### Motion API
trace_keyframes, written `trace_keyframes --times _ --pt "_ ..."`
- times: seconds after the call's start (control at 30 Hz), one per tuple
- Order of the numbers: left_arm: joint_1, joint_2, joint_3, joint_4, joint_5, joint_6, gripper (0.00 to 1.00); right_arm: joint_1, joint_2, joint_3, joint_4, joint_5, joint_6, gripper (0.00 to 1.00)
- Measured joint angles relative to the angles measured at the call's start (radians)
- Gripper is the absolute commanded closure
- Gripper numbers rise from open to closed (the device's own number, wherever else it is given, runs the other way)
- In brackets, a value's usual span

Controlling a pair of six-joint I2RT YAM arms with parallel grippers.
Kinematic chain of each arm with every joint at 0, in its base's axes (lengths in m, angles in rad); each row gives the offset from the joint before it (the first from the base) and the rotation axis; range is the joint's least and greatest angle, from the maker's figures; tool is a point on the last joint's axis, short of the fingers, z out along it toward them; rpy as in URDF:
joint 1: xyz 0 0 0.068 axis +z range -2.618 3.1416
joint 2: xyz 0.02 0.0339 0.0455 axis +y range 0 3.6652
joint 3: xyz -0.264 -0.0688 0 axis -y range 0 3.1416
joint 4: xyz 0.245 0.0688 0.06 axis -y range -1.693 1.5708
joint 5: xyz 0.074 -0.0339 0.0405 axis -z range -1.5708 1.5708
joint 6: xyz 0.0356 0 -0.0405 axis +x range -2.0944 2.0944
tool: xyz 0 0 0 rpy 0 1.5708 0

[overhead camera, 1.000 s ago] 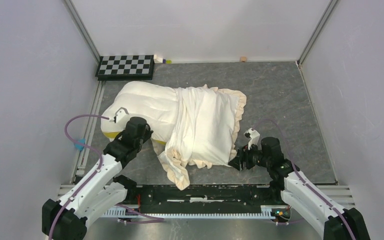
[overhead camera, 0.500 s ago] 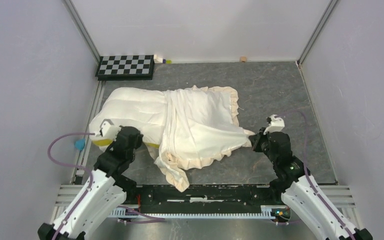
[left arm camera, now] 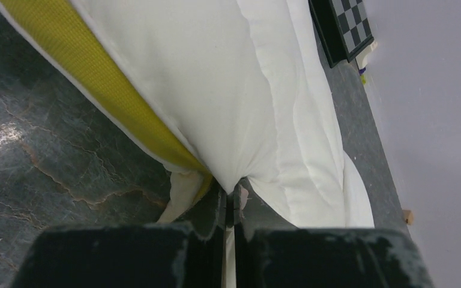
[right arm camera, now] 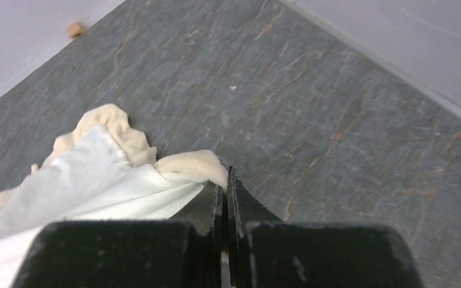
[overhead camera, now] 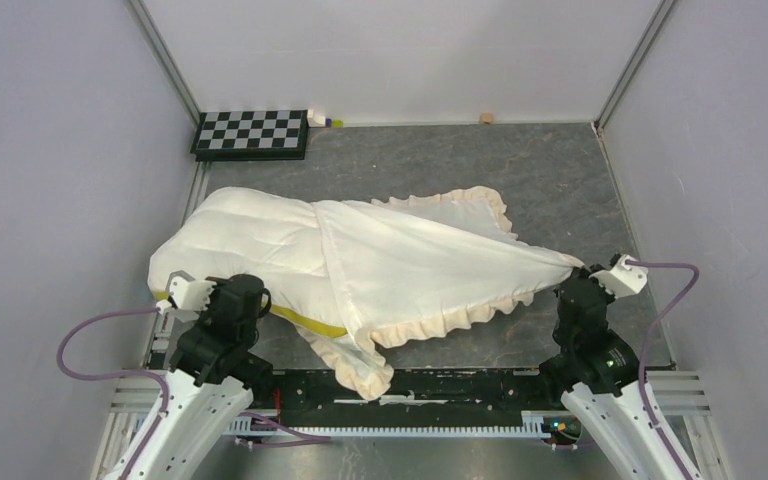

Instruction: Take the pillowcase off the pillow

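Observation:
The plump cream pillow (overhead camera: 245, 235) with a yellow band lies at the left of the table; it also shows in the left wrist view (left arm camera: 234, 90). The cream pillowcase (overhead camera: 430, 265) with its ruffled frill covers the pillow's right part and stretches out to the right. My left gripper (overhead camera: 250, 300) is shut on the pillow's near edge by the yellow band (left arm camera: 230, 191). My right gripper (overhead camera: 572, 275) is shut on the pillowcase's frilled corner (right arm camera: 201, 168) and holds it taut (right arm camera: 225, 183). The grey face of the pillowcase is hidden.
A black-and-white chequered board (overhead camera: 252, 133) lies at the back left. A small tan block (overhead camera: 485, 118) sits by the back wall. Grey walls close in left, right and back. A metal rail (overhead camera: 410, 385) runs along the near edge.
My right gripper pulled the pillowcase corner rightward and toward me, stretching the case out. My left gripper dragged the pillow's edge left and toward me. More of the pillow is uncovered.

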Motion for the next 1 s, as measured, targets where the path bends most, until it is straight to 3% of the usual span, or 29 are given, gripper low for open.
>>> trace_keyframes --times 0.17,0.23,0.3,0.37,0.43,0.63,0.83,1.0 --pt "0.0 0.026 0.0 -0.007 -0.004 -0.005 0.98 0.0 -0.002 0.049 -0.018 0.095 -0.017 1.0" --pt "0.0 0.045 0.0 0.001 0.0 -0.002 0.98 0.0 0.003 0.059 0.011 0.092 -0.067 0.94" --pt "0.001 0.063 0.0 0.035 0.008 0.029 0.98 0.0 0.019 0.059 0.057 0.053 -0.132 0.75" --pt "0.005 0.076 -0.001 0.087 0.031 0.075 0.97 -0.001 0.05 0.059 0.097 -0.02 -0.198 0.3" --pt "0.007 0.093 -0.005 0.147 0.064 0.12 0.97 -0.001 0.086 0.06 0.131 -0.101 -0.244 0.04" --pt "0.01 0.181 -0.01 0.277 0.19 0.197 0.98 -0.002 0.222 0.095 0.182 -0.546 -0.461 0.02" --pt "0.011 0.214 -0.049 0.381 0.283 0.214 0.98 -0.001 0.302 0.129 0.249 -1.025 -0.537 0.02" --pt "0.011 0.216 -0.092 0.455 0.351 0.228 0.98 0.034 0.427 0.111 0.301 -1.25 -0.541 0.02"
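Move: Out to the right hand's left, about 25 cm across, 4 cm back and 13 cm below, lies the near ruffled hem of the pillowcase; the right hand still grips the case's stretched corner. A loose front flap lies another 17 cm left of that hem and 12 cm nearer. The left hand, pinching the pillow's near edge, has the case mouth some 22 cm to its right, 2 cm ahead and 8 cm below. Lifting about 3 cm with a slight drift right, the right hand opens wide and releases the pillowcase corner, then swings some 23 cm left over the case towards its near hem, turning about 80 degrees counter-clockwise and coming back down 3 cm, fingers open. The left hand keeps its pinch on the pillow and eases right and forward, then a little down, turning clockwise. ##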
